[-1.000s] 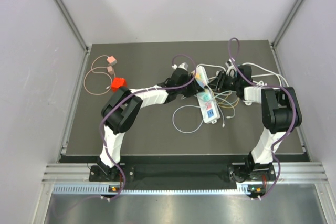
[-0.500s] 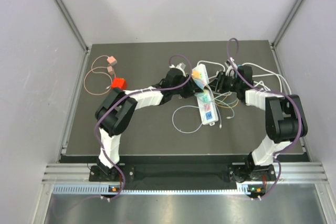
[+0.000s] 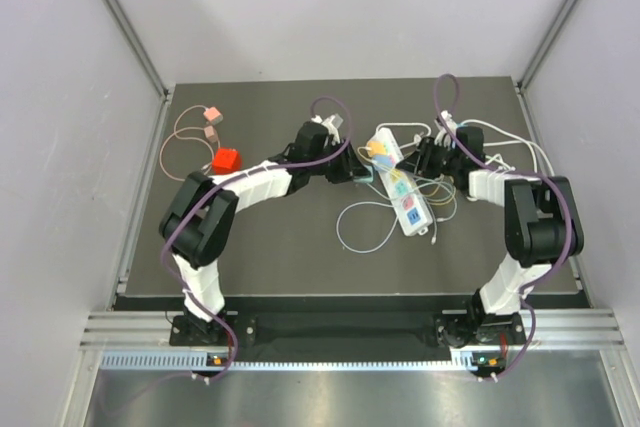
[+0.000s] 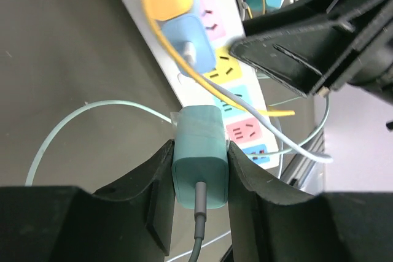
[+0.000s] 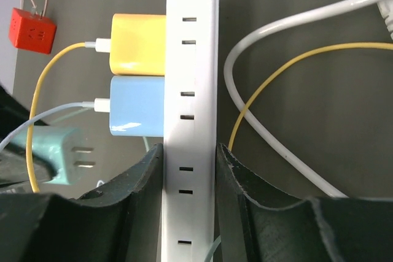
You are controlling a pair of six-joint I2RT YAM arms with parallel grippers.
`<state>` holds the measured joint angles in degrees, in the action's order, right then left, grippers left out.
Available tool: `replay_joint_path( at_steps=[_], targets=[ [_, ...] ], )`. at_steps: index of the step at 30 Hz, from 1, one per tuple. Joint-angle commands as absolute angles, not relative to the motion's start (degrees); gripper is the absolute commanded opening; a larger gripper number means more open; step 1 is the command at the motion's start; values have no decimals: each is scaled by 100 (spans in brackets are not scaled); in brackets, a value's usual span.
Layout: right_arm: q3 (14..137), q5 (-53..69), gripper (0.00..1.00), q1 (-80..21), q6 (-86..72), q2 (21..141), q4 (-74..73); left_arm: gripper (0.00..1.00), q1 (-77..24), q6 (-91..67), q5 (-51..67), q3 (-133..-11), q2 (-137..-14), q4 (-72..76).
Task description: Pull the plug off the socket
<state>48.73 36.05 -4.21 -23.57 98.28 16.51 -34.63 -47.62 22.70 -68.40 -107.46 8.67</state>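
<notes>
A white power strip (image 3: 401, 187) lies at the middle of the dark table, and my right gripper (image 5: 190, 148) is shut across its narrow body (image 5: 191, 65). A yellow plug (image 5: 138, 42) and a blue plug (image 5: 136, 113) sit in its sockets. My left gripper (image 4: 199, 146) is shut on a teal plug (image 4: 198, 151) with a grey cable at its back. The teal plug (image 5: 58, 154) is just left of the strip, its two prongs bare and clear of the sockets. In the top view my left gripper (image 3: 355, 175) is close beside the strip's left edge.
A red cube (image 3: 227, 160) and a thin pink cable with small pink plugs (image 3: 210, 117) lie at the back left. A loose white cable loop (image 3: 365, 227) lies left of the strip's near end. Thick white cables (image 3: 510, 142) run behind the right arm. Frame walls enclose the table.
My left arm drew back to the left with the teal plug, which now stands free of the strip. The strip's near end swung to the right.
</notes>
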Motion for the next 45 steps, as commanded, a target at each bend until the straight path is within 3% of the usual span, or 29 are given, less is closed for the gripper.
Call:
replay_joint_path(
  at_steps=[1,16,24,26,31,45],
  targets=[
    [4983,3902,0,-317,-2417,9870,2267,0,-3472,-3921,2312,-6952,-10248,363],
    [5019,4219,0,-176,-2663,10028,2355,0,-2356,-2866,2856,-6363,-8817,-571],
    [5018,4184,0,-167,-2663,10037,2347,0,-1311,-2620,3420,-6872,-7727,-1168],
    [5019,4157,0,-167,-2663,10055,2338,0,-1021,-2436,3104,-7266,-7375,-1545],
    [5045,4122,0,-158,-2637,10090,2285,0,-677,-1865,890,-8391,-6848,-2399],
    [5062,4131,0,-123,-2637,10099,2267,0,-562,-1046,-1212,-10626,-6601,-3058]
  ],
)
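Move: The left hand already holds the teal plug, out of the socket. The red plug, on the set-aside side, lies about 30 cm to its left, some 3 cm farther out and 9 cm lower, with a salmon plug about 33 cm left and 13 cm ahead. The white power strip's middle is roughly 10 cm right and 2 cm back, 7 cm lower. From the right hand the red plug is about 41 cm left and 1 cm ahead. Still pinching the teal plug, the left hand carries it away from the power strip, first mainly left with a slow rise, then steeply up as well, some 35 cm left and 40 cm up in all, ending high over the set-aside side. The wrist swings about 70 degrees, from right-forward and down to level straight ahead. The right hand keeps its grip on the strip. ##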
